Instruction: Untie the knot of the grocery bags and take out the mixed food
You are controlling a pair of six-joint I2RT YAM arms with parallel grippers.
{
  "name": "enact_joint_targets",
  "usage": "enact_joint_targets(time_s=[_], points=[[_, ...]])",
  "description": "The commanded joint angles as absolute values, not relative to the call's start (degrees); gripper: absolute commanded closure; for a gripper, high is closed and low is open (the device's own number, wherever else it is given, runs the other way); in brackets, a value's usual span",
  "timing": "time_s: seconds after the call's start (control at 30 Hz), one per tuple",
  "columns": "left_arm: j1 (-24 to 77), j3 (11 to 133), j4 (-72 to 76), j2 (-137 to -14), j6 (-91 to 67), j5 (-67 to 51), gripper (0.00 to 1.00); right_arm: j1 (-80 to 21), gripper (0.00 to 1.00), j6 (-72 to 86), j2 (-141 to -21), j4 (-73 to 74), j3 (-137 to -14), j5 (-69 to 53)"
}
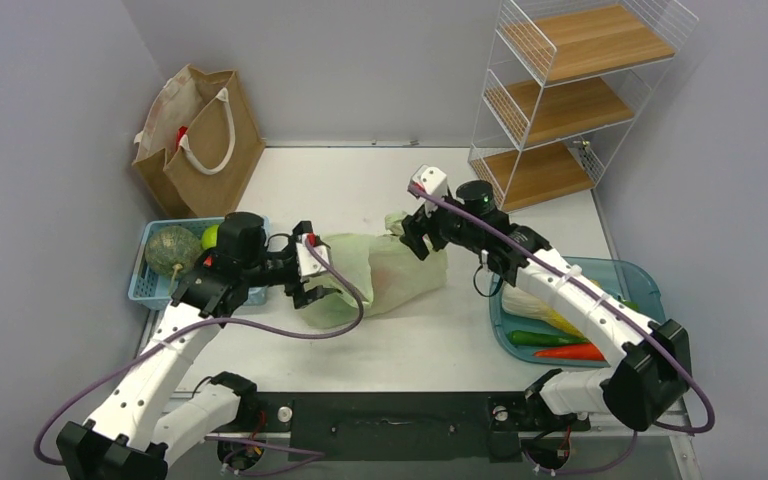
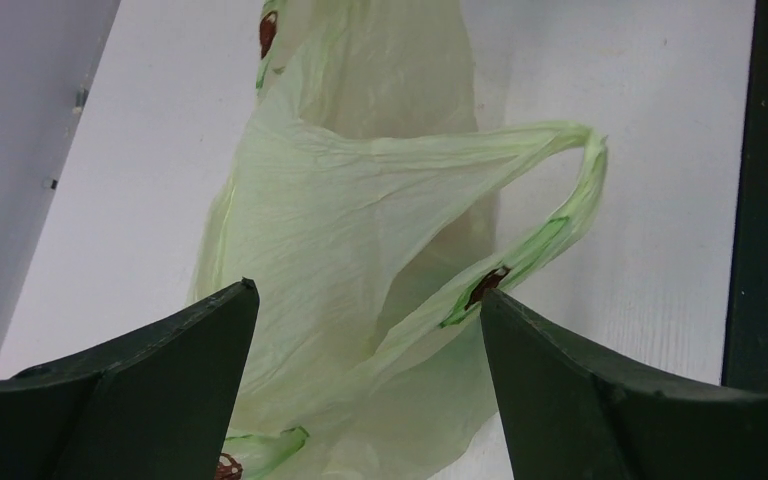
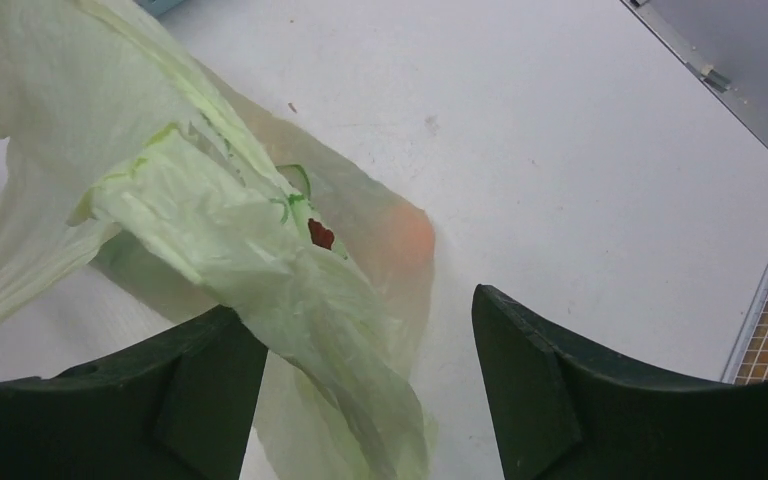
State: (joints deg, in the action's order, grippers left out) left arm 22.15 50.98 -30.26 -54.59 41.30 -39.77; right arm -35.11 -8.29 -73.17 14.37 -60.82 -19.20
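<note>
The pale green plastic bag (image 1: 385, 272) lies crumpled mid-table. An orange piece of the mixed food (image 3: 407, 236) glows through its film. One loop handle (image 2: 560, 205) stands free and untwisted; no tied knot shows in any view. My left gripper (image 1: 312, 282) is at the bag's left end, open (image 2: 368, 295), with loose film between its fingers, unclamped. At the bag's far right end my right gripper (image 1: 412, 238) is open (image 3: 355, 302), and a twisted strand of the bag (image 3: 260, 260) drapes past its left finger. The brown paper bag (image 1: 200, 140) stands at the back left.
A blue basket (image 1: 155, 285) holding a green pumpkin (image 1: 172, 250) sits left of my left arm. At the right, a blue tray (image 1: 632, 278) holds vegetables. A white wire shelf with wooden boards (image 1: 570, 90) stands at the back right. Walls close the back and left.
</note>
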Motion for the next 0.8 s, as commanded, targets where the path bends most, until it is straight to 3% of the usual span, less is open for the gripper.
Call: enact_joint_targets(time_s=[0.0, 0.1, 0.3, 0.37, 0.47, 0.67, 0.73, 0.77], points=[[22.5, 55.2, -40.0, -51.1, 50.0, -45.6, 0.19, -34.2, 0.31, -8.6, -77.6, 12.5, -66.5, -18.1], [22.7, 56.4, -42.9, -51.8, 51.3, -45.3, 0.19, -34.9, 0.33, -10.4, -80.1, 13.2, -69.4, -19.5], [28.5, 57.2, -38.9, -55.8, 48.8, -36.5, 0.19, -34.9, 0.86, -9.2, -82.1, 14.9, -73.2, -20.8], [31.5, 58.2, -42.4, -58.4, 52.2, -33.0, 0.19, -34.7, 0.99, -8.3, -81.5, 14.9, -73.3, -20.4], [34.3, 56.9, -43.6, -58.8, 54.4, -30.8, 0.18, -33.8, 1.0, -6.2, -80.2, 14.9, -73.3, -19.8], [42.4, 47.3, -30.8, -56.6, 57.0, -18.7, 0.18, -33.0, 1.0, -1.9, -78.2, 14.9, -73.2, -19.5], [43.3, 46.3, -31.0, -57.1, 58.2, -17.0, 0.25, -32.0, 1.0, -0.4, -77.9, 14.8, -73.8, -19.4], [43.4, 46.4, -32.4, -57.3, 58.2, -16.5, 0.38, -31.6, 1.0, 1.4, -77.9, 14.7, -74.1, -19.3]])
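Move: The right hand, open, has the bag's far handle just in front of its fingers, about 3 cm ahead, 2 cm left and 1 cm lower; the bag body lies some 3 cm ahead, 6 cm left and 17 cm down. For the open left hand, the near handle loop is roughly 5 cm back, 4 cm right and 9 cm below, the bag body 10 cm ahead, 9 cm right and 17 cm down, and the fruit basket 15 cm ahead, 28 cm left and 19 cm down. The right hand slides forward and a little left, about 4 cm in all, shuts its open fingers on the far handle and pinches it, then raises it about 2 cm. Meanwhile the left hand, fingers kept wide, eases back with a small rise, then sinks nearly 8 cm while drifting right and farther back, tipping its fingers some 20 degrees more steeply down and turning slightly clockwise, to bring them around the near handle loop. ##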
